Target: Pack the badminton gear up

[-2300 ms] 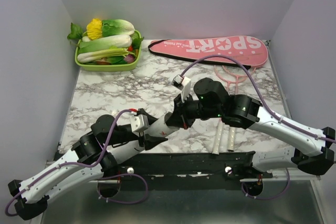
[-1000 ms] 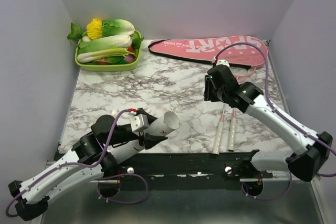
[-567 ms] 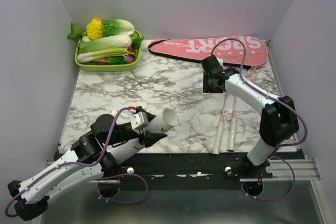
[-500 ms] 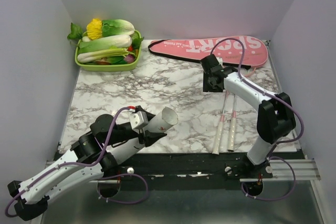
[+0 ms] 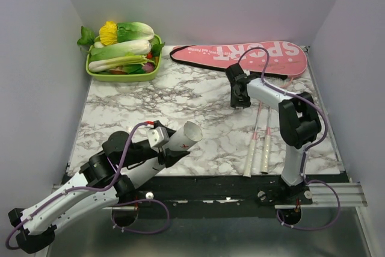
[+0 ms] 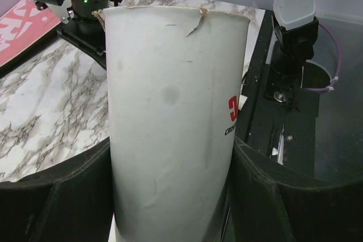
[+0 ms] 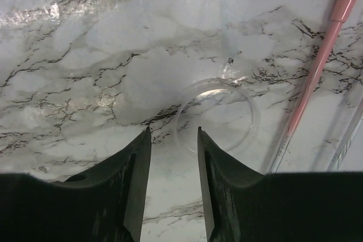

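Observation:
My left gripper is shut on the long white tube and holds it tilted, open end up, above the table's near edge. In the left wrist view the tube fills the gap between the black fingers. My right gripper is open and points down at the table, just in front of the pink "SPORT" cover. In the right wrist view its tips straddle the left rim of a clear round lid lying flat. Two thin pink-white rackets lie to its right. No shuttlecock shows.
A green tray of leafy vegetables stands at the back left. A pink racket shaft runs close by the lid on its right. Walls close in the table at the left, back and right.
My right arm has left the tube's mouth, swung back and right, and come down over the clear lid. My left gripper has kept hold of the tube and hardly moved.

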You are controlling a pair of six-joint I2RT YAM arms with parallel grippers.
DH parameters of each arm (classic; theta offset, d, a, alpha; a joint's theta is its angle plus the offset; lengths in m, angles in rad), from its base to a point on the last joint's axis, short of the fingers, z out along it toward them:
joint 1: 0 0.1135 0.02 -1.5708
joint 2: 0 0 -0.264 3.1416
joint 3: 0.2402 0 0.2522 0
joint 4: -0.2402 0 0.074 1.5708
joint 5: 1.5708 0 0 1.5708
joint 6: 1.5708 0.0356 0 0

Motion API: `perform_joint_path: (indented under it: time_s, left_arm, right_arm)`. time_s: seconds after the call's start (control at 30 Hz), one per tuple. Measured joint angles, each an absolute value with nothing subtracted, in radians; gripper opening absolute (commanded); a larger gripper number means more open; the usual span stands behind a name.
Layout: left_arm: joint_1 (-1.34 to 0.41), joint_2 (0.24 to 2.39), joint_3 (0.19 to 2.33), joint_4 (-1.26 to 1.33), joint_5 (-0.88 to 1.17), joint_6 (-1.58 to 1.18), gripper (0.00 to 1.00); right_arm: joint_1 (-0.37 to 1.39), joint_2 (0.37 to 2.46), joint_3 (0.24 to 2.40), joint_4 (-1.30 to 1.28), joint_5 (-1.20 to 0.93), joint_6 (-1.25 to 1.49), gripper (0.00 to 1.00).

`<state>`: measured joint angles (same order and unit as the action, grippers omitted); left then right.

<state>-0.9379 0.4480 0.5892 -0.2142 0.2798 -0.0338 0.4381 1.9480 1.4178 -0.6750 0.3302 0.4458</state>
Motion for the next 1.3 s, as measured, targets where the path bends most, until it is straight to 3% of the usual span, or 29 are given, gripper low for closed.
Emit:
perform_joint_path:
  time_s: [0.3,0.53,0.67,1.07,1.3]
  left_arm:
    - [-0.938,0.439,0.595,-0.225,0.271,-0.034,0.0]
    - [-0.938,0.439,0.595,-0.225,0.27,-0.034,0.0]
    - [-0.938,0.44,0.595,-0.225,0.27,-0.034,0.0]
    - [-0.938,0.479,0.595,-0.223,0.272,-0.026,0.0]
    - [-0.938,0.532,0.595,-0.21,0.313,-0.022,0.0]
  right_arm:
    - [0.433,1.983,1.42,-0.675,0.324,0.461,0.37]
    - [0.43,1.994,1.42,-0.674,0.319,0.471,0.18]
    - [0.428,1.996,1.419,-0.673,0.314,0.473,0.01]
    - [0.425,1.969,1.382,-0.643,0.294,0.473,0.01]
    - [0.424,1.762,1.27,-0.604,0.163,0.466,0.01]
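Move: The right hand's parted fingers straddle the left rim of the clear tube lid lying flat on the table, its middle about 3 cm to the right, 1 cm ahead and 2 cm below. The nearer racket's shaft runs some 8 cm to the right, level with the hand, and the pink racket bag's middle is roughly 25 cm ahead and 7 cm right. From the left hand, holding the tube, the lid lies about 25 cm ahead, 24 cm right and 24 cm lower. Down about 2 cm and nearly straight, the right hand eases to the table while its fingers shut fully, pinching the clear lid's left rim between the tips. It then lifts some 4.5 cm, drawing back about 2.5 cm and a little left, with its left side tipping up about 10 degrees. The left hand keeps its grip on the tube, sinking about 1.5 cm late on. ##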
